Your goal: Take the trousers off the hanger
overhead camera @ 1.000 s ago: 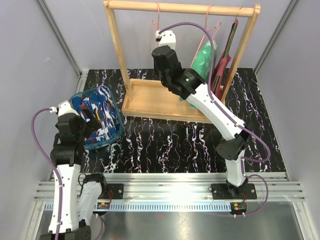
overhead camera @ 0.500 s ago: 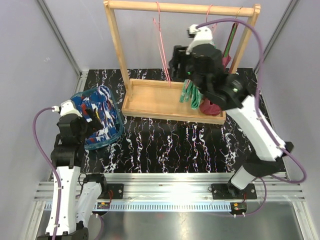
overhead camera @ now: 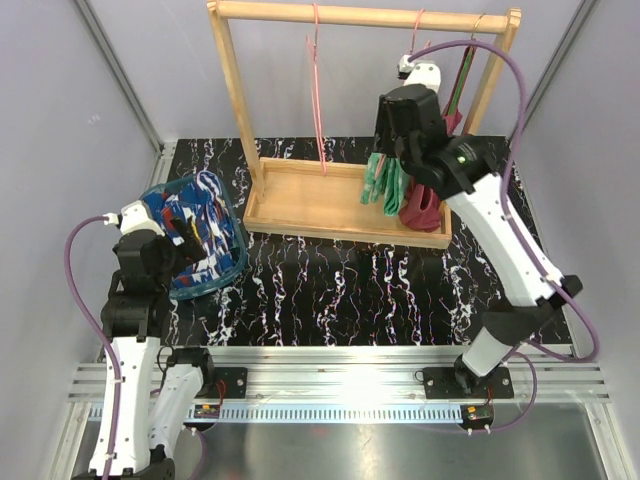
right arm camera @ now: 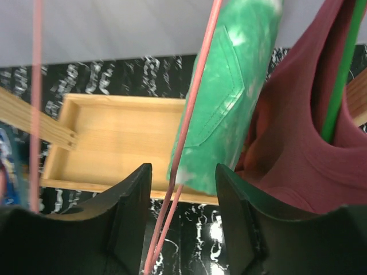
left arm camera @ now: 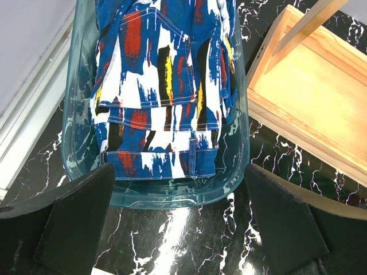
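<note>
The dark blue trousers (left arm camera: 160, 97) with red and white patches lie folded in a clear bin (left arm camera: 172, 195), also seen from above (overhead camera: 200, 225). My left gripper (left arm camera: 178, 229) is open and empty, just short of the bin's near rim. The green mottled trousers (right arm camera: 229, 97) hang on a thin pink hanger (right arm camera: 186, 137) from the wooden rack (overhead camera: 365, 16). My right gripper (right arm camera: 183, 212) is open, with the hanger's wires and the lower edge of the green trousers between its fingers. From above, the gripper (overhead camera: 388, 158) stands over the green trousers (overhead camera: 380, 188).
A plain maroon garment (right arm camera: 298, 143) hangs on a green hanger (right arm camera: 344, 69) right beside the green trousers. An empty pink hanger (overhead camera: 318, 90) hangs at the rack's left. The rack's wooden base tray (overhead camera: 310, 200) lies below. Grey walls enclose the black marbled table (overhead camera: 340, 290).
My right arm swung from the empty left hanger across to the green trousers. The left arm has barely moved.
</note>
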Controlling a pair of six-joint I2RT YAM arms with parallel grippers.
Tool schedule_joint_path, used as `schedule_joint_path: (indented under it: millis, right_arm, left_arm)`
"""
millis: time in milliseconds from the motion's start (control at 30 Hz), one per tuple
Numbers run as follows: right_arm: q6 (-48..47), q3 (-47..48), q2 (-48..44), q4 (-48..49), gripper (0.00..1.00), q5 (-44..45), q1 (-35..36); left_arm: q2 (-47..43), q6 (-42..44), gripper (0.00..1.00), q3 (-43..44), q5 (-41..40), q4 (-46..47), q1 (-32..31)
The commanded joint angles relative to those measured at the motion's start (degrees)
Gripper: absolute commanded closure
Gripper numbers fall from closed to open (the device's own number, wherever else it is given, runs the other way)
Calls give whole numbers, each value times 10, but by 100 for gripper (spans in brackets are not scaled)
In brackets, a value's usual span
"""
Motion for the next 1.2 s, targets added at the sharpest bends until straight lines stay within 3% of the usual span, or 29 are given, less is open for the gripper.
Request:
schedule_joint_path:
  millis: [0, 67, 133, 167, 267, 633, 867, 1167]
  right_arm:
    - [9, 0, 16, 12, 45, -8, -15]
    - [7, 1, 28, 14, 50, -6, -16]
    - [2, -2, 32, 15, 60, -8, -17]
    - [0, -10, 32, 18, 73, -10, -17]
    - [-7, -48, 10, 33, 100, -23, -17]
    - [-55, -210, -153, 42, 100, -128, -19]
    - [-80, -194, -172, 12, 100, -163, -32]
    - [-100, -89, -103, 7, 100, -159, -61]
  left_arm:
    - [-2, 11, 1, -3, -14, 17, -4]
    - [-1, 11, 1, -2, -14, 17, -4]
    - [0, 12, 1, -1, -13, 17, -5]
    - [-1, 12, 1, -2, -13, 17, -5]
    - [0, 12, 1, -3, -13, 16, -5]
    - [1, 8, 1, -3, -12, 15, -7]
    - [-1, 5, 1, -3, -13, 13, -9]
    - [5, 5, 1, -2, -11, 13, -9]
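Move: The near wire of the pink hanger that carries the green trousers is almost between the right gripper's part-open fingers, about 2 cm ahead and 4 cm below. The green trousers hang some 7 cm ahead, 2 cm right and 8 cm below, the maroon trousers about 5 cm ahead, 9 cm right and 10 cm below. The empty hanger is roughly 12 cm left and 4 cm ahead. From the left gripper, the wire lies about 17 cm ahead, 40 cm right and 15 cm above. Push the right gripper down and a little forward, about 5 cm, with the hanger wire between its fingers, then shut them to pinch it. Keeping hold, draw the hanger back towards the robot about 7 cm, rising a little and drifting some 4 cm right, and finish by easing slightly forward again. ##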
